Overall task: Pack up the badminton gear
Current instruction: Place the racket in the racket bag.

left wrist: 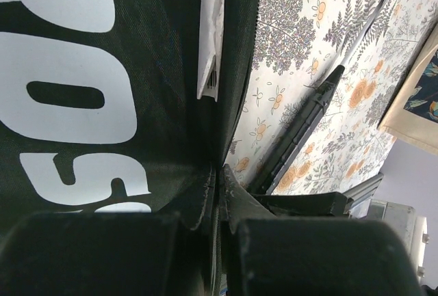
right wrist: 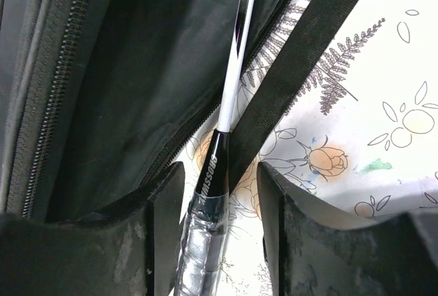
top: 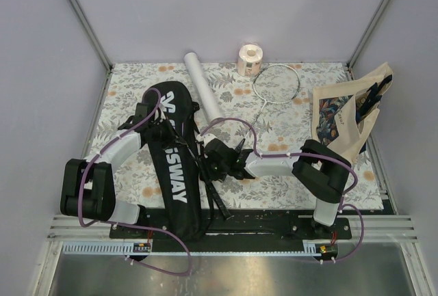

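The long black racket bag [top: 176, 173] lettered in white lies lengthwise left of centre. My left gripper [left wrist: 220, 173] [top: 159, 124] is shut on the bag's open zipper edge [left wrist: 236, 70]. One racket's white shaft [right wrist: 231, 84] runs into the bag's opening, and its foil-wrapped handle [right wrist: 202, 241] lies between the fingers of my right gripper [right wrist: 219, 169] [top: 222, 159], which is open with a gap beside the handle. A second racket [top: 276, 81] lies on the cloth at the back right. The white tube [top: 202, 85] lies next to the bag's far end.
A pinkish paper roll [top: 250, 59] stands at the back. A beige printed tote bag [top: 345, 115] leans at the right edge. The bag's black strap [right wrist: 308, 57] lies across the flowered cloth [top: 287, 125] beside the racket shaft.
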Action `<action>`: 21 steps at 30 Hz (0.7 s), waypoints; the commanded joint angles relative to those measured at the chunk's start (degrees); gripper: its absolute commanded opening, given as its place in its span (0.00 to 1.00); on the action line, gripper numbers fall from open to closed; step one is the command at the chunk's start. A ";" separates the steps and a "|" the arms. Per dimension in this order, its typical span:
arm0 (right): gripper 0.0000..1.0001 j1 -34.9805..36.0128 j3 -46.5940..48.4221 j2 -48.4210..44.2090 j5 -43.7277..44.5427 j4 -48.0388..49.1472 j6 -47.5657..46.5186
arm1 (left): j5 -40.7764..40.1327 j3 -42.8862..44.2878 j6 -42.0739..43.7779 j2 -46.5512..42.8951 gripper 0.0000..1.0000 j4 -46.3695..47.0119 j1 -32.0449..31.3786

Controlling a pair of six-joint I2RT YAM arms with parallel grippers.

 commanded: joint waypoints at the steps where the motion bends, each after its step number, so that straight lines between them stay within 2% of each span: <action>1: 0.51 -0.04 -0.54 1.15 1.13 -0.05 0.49 | -1.61 1.47 0.14 -0.39 0.00 3.30 0.50; 4: 0.39 -0.04 0.25 1.77 2.00 -0.05 3.39 | -1.78 0.42 -1.08 -0.75 0.00 4.18 0.58; 8: 0.29 -0.04 2.00 2.82 1.13 2.23 7.61 | -1.52 -1.17 -2.76 -1.89 0.00 5.94 0.50; 12: 0.06 -0.04 3.41 1.95 1.39 3.81 11.82 | -2.75 -2.22 -3.64 -3.03 0.00 6.38 0.50; 16: 0.00 -0.04 4.99 -0.60 3.67 6.01 16.57 | -3.80 -4.68 -5.48 -4.79 0.00 8.13 0.50; 21: 0.00 -0.04 7.63 0.97 7.62 11.18 23.69 | -3.98 -7.14 -8.73 -6.46 0.00 10.15 0.41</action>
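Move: The racket handle's upper end, where it meets the shaft, sits between the right hand's open fingers, about 1 cm below the hand point. The racket bag's middle is some 9 cm to the left and 2 cm farther out; the spare racket's handle lies roughly 9 cm to the right and 3 cm ahead. From the left hand, which already pinches the bag's open edge, that handle end is about 9 cm back, 7 cm right and 5 cm lower. Around the upper end of the racket handle the right fingers close from half open and grip it. The right hand, at first nearly still, then carries it about 3 cm left towards the bag, rising slightly late on and turning some 10 degrees clockwise. The left hand keeps its pinch on the bag's edge almost in place, turning about 5 degrees counter-clockwise. ##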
